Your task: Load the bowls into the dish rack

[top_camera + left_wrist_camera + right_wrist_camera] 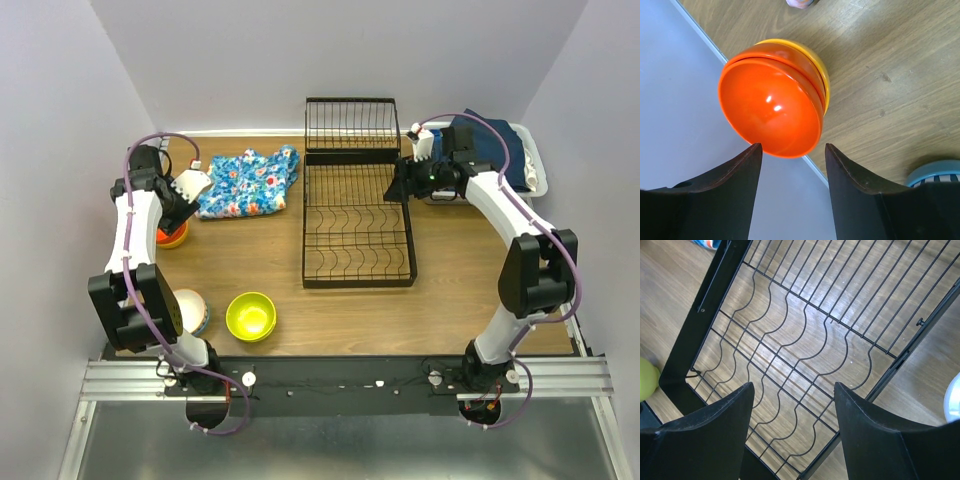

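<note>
The black wire dish rack (358, 215) lies in the middle of the table with no bowl in it. A red-orange bowl (770, 107) sits nested in a yellow-orange bowl (819, 70) at the table's left edge, against the wall. My left gripper (792, 147) is open and empty just above this stack (172, 237), its jaws apart and clear of the rim. My right gripper (792, 385) is open and empty above the rack's curved dividers (805, 335), near its right side (397, 185). A lime-green bowl (251, 315) stands at the front left. A white bowl on a blue one (195, 308) is partly hidden by my left arm.
A flowered blue cloth (247, 180) lies left of the rack. A white basket with dark blue clothes (522, 150) stands at the back right, behind my right arm. Walls close the table on the left, back and right. The rack's hinged end section (352, 125) stands at the back.
</note>
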Available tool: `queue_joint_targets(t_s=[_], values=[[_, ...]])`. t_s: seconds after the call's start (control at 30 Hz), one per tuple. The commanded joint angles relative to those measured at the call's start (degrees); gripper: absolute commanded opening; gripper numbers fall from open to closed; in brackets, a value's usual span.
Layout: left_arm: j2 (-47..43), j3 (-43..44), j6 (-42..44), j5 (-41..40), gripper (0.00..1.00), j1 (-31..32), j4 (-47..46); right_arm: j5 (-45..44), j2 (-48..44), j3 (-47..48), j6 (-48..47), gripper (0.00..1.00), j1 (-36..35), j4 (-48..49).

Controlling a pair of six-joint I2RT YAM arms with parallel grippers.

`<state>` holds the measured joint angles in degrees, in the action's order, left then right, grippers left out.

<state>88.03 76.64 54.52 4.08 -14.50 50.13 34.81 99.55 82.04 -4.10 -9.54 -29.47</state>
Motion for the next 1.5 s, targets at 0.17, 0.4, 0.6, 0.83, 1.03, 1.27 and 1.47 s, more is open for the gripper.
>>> queue_joint_targets(t_s=[0.17,0.4,0.6,0.83,1.03,1.27,1.47], values=[[2.9,-0.1,1.3,-1.8,0.61,0.1,-2.0,0.1,3.0,3.6,-0.1,0.73,0.0,0.1],[5.0,0.3,0.8,-1.4,0.61,0.1,-2.6,0.1,3.8,3.7,0.5,0.73,-0.1,0.5],[7.3,1.1,0.1,-1.1,0.59,0.1,-2.7,-0.6,5.0,4.9,0.6,0.73,0.0,0.2],[8.4,2.6,0.1,-0.1,0.45,0.1,-1.2,-0.8,6.0,5.5,0.6,0.73,0.0,0.2],[7.2,0.9,0.7,0.4,0.30,0.1,-0.4,-0.6,7.0,6.5,1.1,0.73,-0.1,0.4],[6.5,1.2,-1.9,2.5,0.10,0.1,2.8,-0.9,7.1,6.8,1.1,0.73,-0.1,0.2],[1.6,4.8,-3.5,5.6,0.01,1.5,6.1,-0.9,6.8,6.7,0.9,0.72,0.0,0.1]])
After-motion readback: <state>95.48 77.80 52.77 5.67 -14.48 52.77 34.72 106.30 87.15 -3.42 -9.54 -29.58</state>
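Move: The stack of orange bowls is what the left hand goes for: its middle lies some 4 cm ahead of that hand, 4 cm to its left and 9 cm below. The flowered cloth is about 15 cm ahead and 15 cm to the hand's right; the blue-rimmed bowl sits roughly 15 cm back and 2 cm to its right. From the right hand the orange stack is around 55 cm to the left and 4 cm back. Downward about 4 cm, edging a little forward and tipping the fingertips slightly back towards the base, the left hand sinks to the top orange bowl's near right rim, then its fingers go from well open to nearly shut, pinching the rim, and it draws back and right by a centimetre or so. Meanwhile the open right hand creeps roughly 2 cm forward and down over the dish rack's right side. ##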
